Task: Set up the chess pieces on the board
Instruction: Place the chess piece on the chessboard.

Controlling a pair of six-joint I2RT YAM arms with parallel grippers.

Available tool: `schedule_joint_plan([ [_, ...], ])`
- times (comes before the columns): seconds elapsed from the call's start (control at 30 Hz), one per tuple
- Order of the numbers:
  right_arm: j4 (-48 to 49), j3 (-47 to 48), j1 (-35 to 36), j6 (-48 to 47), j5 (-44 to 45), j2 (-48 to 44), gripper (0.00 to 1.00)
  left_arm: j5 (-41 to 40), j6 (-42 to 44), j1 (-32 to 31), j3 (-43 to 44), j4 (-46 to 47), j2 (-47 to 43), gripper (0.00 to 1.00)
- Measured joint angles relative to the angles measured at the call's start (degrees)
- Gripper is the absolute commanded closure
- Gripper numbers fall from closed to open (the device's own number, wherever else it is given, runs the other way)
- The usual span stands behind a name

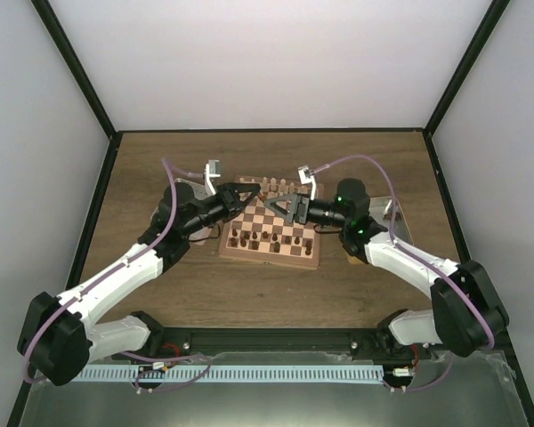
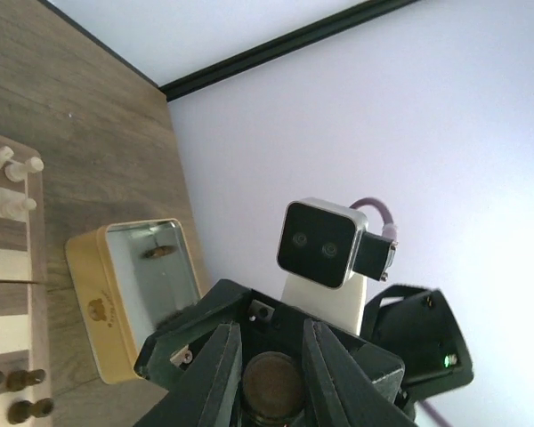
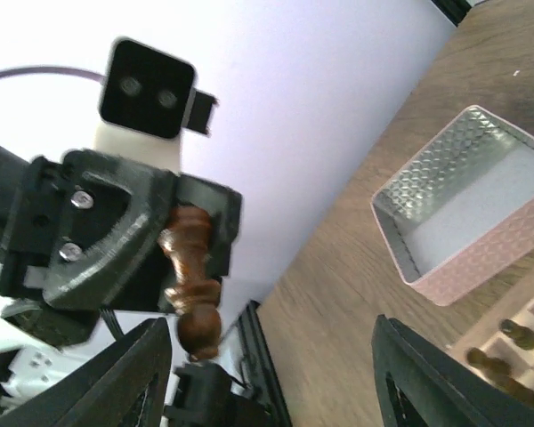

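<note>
My left gripper [image 1: 252, 197] hangs over the board [image 1: 269, 256] and is shut on a dark brown chess piece [image 3: 192, 276]. The piece's round base shows between the left fingers [image 2: 221, 374] in the left wrist view [image 2: 271, 387]. My right gripper [image 1: 283, 206] faces it tip to tip, open and empty, its jaws wide apart around the piece's head without touching it [image 3: 271, 365]. Several dark pieces [image 1: 260, 237] stand on the board's near rows. Pale cream pieces [image 1: 269, 185] line the far edge.
A gold tin [image 2: 93, 307] lies open beside the board with one dark piece [image 2: 158, 253] in it. A pink embossed tin [image 3: 467, 236] stands on the table at the board's other side. Black frame posts and pale walls enclose the table.
</note>
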Motion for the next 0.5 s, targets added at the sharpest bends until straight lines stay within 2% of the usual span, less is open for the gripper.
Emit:
schedule_joint_plan([
  [0.17, 10.3, -0.7, 3.1, 11.5, 3.9, 0.9, 0.35, -1.7, -6.3, 0.0, -1.6, 2.6, 0.0, 0.92],
  [0.33, 16.1, -0.9, 5.5, 19.6, 8.8, 1.8, 0.52, -3.8, -11.5, 0.0, -2.6, 5.1, 0.0, 0.93],
  [0.5, 17.4, -1.4, 6.2, 25.1, 13.6, 2.3, 0.68, -5.0, -15.5, 0.0, -4.0, 7.6, 0.0, 0.94],
])
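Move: The dark chess piece, already held in the left fingers, lies about 4 cm above the right hand, 3 cm to its left and 1 cm ahead; from the left hand it lies about 1 cm back, level. The chessboard's middle is some 26 cm below the right hand, 3 cm ahead and 1 cm to its right. The silver tray is about 19 cm left of the right hand and 5 cm ahead, also at table height. Left fingers keep their pinch on the chess piece while the open right hand comes up to it, rising about 4 cm and going some 2 cm left. Its fingertips tilt up and its wrist rolls, roughly 20 degrees in all, then the fingers draw in to about two-fifths open around the piece's free end. The left hand eases 1.5 cm forward and left, rolling some 15 degrees. ##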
